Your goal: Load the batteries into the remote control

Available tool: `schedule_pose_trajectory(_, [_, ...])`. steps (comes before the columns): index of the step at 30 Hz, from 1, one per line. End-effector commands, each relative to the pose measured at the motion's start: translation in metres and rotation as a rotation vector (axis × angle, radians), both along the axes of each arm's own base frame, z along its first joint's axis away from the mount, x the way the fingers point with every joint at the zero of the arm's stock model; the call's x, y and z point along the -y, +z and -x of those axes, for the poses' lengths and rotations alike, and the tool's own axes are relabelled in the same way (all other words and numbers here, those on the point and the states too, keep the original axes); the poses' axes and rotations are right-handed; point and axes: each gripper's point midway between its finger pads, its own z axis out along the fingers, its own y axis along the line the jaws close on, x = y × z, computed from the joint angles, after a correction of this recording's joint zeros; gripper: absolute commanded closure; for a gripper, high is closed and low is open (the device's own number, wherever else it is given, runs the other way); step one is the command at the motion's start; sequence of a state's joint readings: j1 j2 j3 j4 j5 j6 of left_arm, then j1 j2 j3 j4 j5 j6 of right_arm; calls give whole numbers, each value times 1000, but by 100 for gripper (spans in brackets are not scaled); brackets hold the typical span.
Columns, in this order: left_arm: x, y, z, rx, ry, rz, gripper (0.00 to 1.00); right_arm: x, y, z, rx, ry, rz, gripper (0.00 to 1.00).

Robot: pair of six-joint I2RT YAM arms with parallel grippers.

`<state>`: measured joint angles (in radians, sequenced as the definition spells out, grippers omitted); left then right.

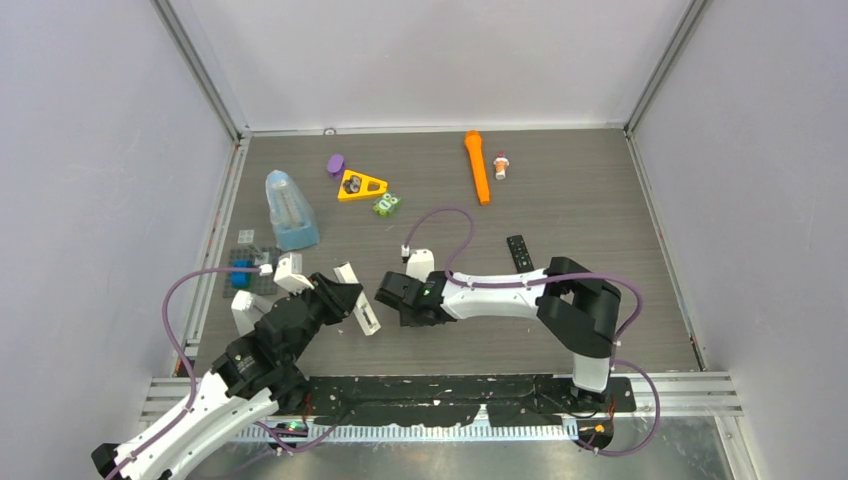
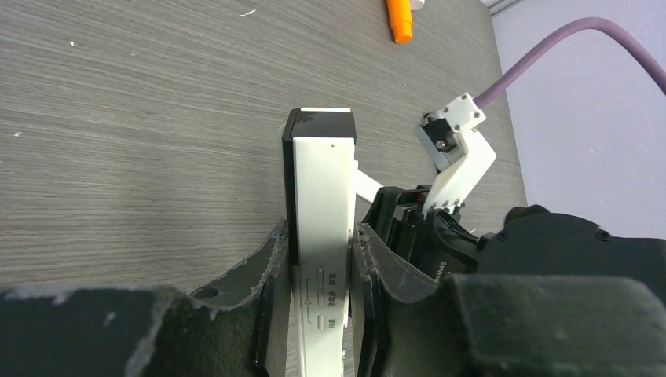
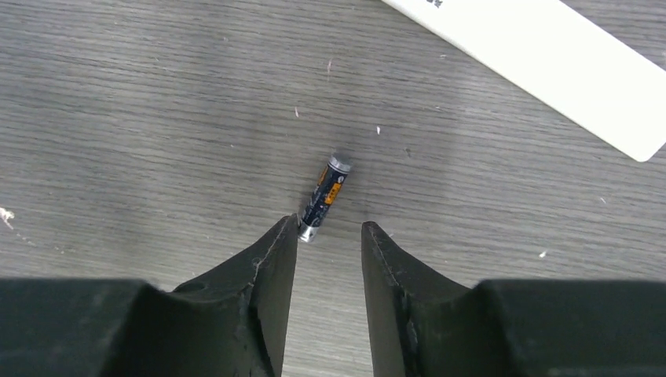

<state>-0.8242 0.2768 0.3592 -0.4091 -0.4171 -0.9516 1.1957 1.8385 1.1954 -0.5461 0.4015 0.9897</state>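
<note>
The remote control [image 2: 322, 173], a slim white bar with a dark far end, sticks out forward from my left gripper [image 2: 320, 232], which is shut on its sides. From above it shows as a white bar [image 1: 358, 300] at the left gripper [image 1: 345, 298]. One of the batteries [image 3: 326, 196], dark with an orange mark and silver ends, lies on the table. Its near end touches the left fingertip [image 3: 289, 236] of my right gripper [image 3: 330, 232], which is open with nothing between its fingers. The right gripper [image 1: 385, 293] faces the left one closely. A flat white piece on the table crosses the upper right of the right wrist view.
At the back lie an orange flashlight [image 1: 477, 165], a small bottle [image 1: 501, 166], a yellow triangle piece [image 1: 360, 185], a green block [image 1: 387, 204] and a purple piece [image 1: 335, 163]. A blue clear container [image 1: 288, 210] stands at the left. A small black remote [image 1: 519, 252] lies right of centre.
</note>
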Motion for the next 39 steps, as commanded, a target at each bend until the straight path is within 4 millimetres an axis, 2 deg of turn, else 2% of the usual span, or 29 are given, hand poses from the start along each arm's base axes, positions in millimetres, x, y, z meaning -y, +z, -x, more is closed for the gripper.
schedule_pose_trajectory(1, [0, 27, -5, 67, 10, 36, 100, -9, 7, -12, 41, -15, -1, 61])
schedule_pose_trajectory(8, [3, 26, -6, 70, 6, 49, 100, -8, -5, -11, 21, -4, 23, 68])
schedule_pose_trajectory(10, [3, 26, -6, 69, 4, 50, 100, -7, -6, -10, 19, 2, 22, 74])
schedule_pose_trajectory(12, [4, 26, -6, 70, 2, 54, 100, -7, -6, -10, 21, 17, 15, 83])
schedule_pose_trajectory(13, [4, 26, -6, 70, 0, 55, 100, -7, -6, -7, 10, 35, 3, 91])
schedule_pose_trajectory(14, [5, 28, -6, 73, -4, 58, 100, -14, -3, -10, 25, 88, -20, 93])
schedule_pose_trajectory(15, [6, 29, -5, 74, -8, 61, 100, -16, 0, -2, 4, 140, -55, 94])
schedule_pose_trajectory(16, [6, 29, -5, 76, -14, 59, 100, -26, 8, -4, 36, 206, -100, 95])
schedule_pose_trajectory(18, [8, 31, -3, 81, -32, 56, 100, -28, 27, 1, 71, 301, -156, 95])
schedule_pose_trajectory(22, [12, 35, -1, 95, -62, 58, 100, -16, 66, 9, 181, 500, -230, 95])
schedule_pose_trajectory(23, [14, 35, -1, 95, -67, 60, 100, -11, 76, 20, 184, 560, -280, 95])
schedule_pose_trajectory(24, [15, 36, -1, 98, -72, 63, 100, -13, 99, 21, 255, 621, -337, 95])
schedule_pose_trajectory(25, [17, 37, -1, 99, -78, 67, 100, -12, 97, 35, 244, 700, -392, 95])
schedule_pose_trajectory(26, [18, 37, -1, 97, -83, 69, 100, -12, 118, 47, 290, 795, -461, 95])
schedule_pose_trajectory(27, [21, 39, -1, 99, -94, 76, 100, -8, 118, 53, 327, 847, -481, 95])
schedule_pose_trajectory(28, [24, 40, -1, 99, -109, 83, 100, -6, 138, 64, 363, 901, -552, 95])
schedule_pose_trajectory(29, [29, 41, 0, 101, -126, 93, 100, -3, 140, 70, 393, 941, -571, 95])
schedule_pose_trajectory(30, [34, 42, 0, 100, -146, 104, 100, 1, 155, 78, 426, 980, -620, 95])
schedule_pose_trajectory(33, [52, 46, 3, 103, -223, 146, 100, 10, 173, 92, 489, 1063, -669, 95])
schedule_pose_trajectory(36, [75, 61, 8, 141, -331, 208, 100, 16, 196, 98, 517, 1079, -695, 95])
schedule_pose_trajectory(37, [83, 68, 11, 159, -373, 228, 100, 19, 194, 101, 495, 1088, -687, 95])
schedule_pose_trajectory(39, [97, 79, 18, 192, -465, 260, 100, 21, 203, 108, 482, 1112, -714, 95])
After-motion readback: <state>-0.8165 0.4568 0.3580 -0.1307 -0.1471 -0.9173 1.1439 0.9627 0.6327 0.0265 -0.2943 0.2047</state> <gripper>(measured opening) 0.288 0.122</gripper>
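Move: The loose battery lies just under the right fingertips, its middle about 1 cm ahead and 2 cm below, neither left nor right. From that hand the white cover lies some 8 cm ahead and 7 cm right at table height, and the white remote, still in the left fingers, about 7 cm left, 1 cm ahead and 13 cm up. From the left hand the battery is some 7 cm right, level fore-and-aft, 15 cm below. The battery is pinched near one end as the right hand settles about 1 cm and closes its fingers; then the hand lifts it some 18 cm and draws back about 9 cm, swinging counter-clockwise and levelling until the fingers point left and slightly down. Late on, the left hand brings the remote about 6 cm rightward with a small rise, turning some 15 degrees clockwise. ##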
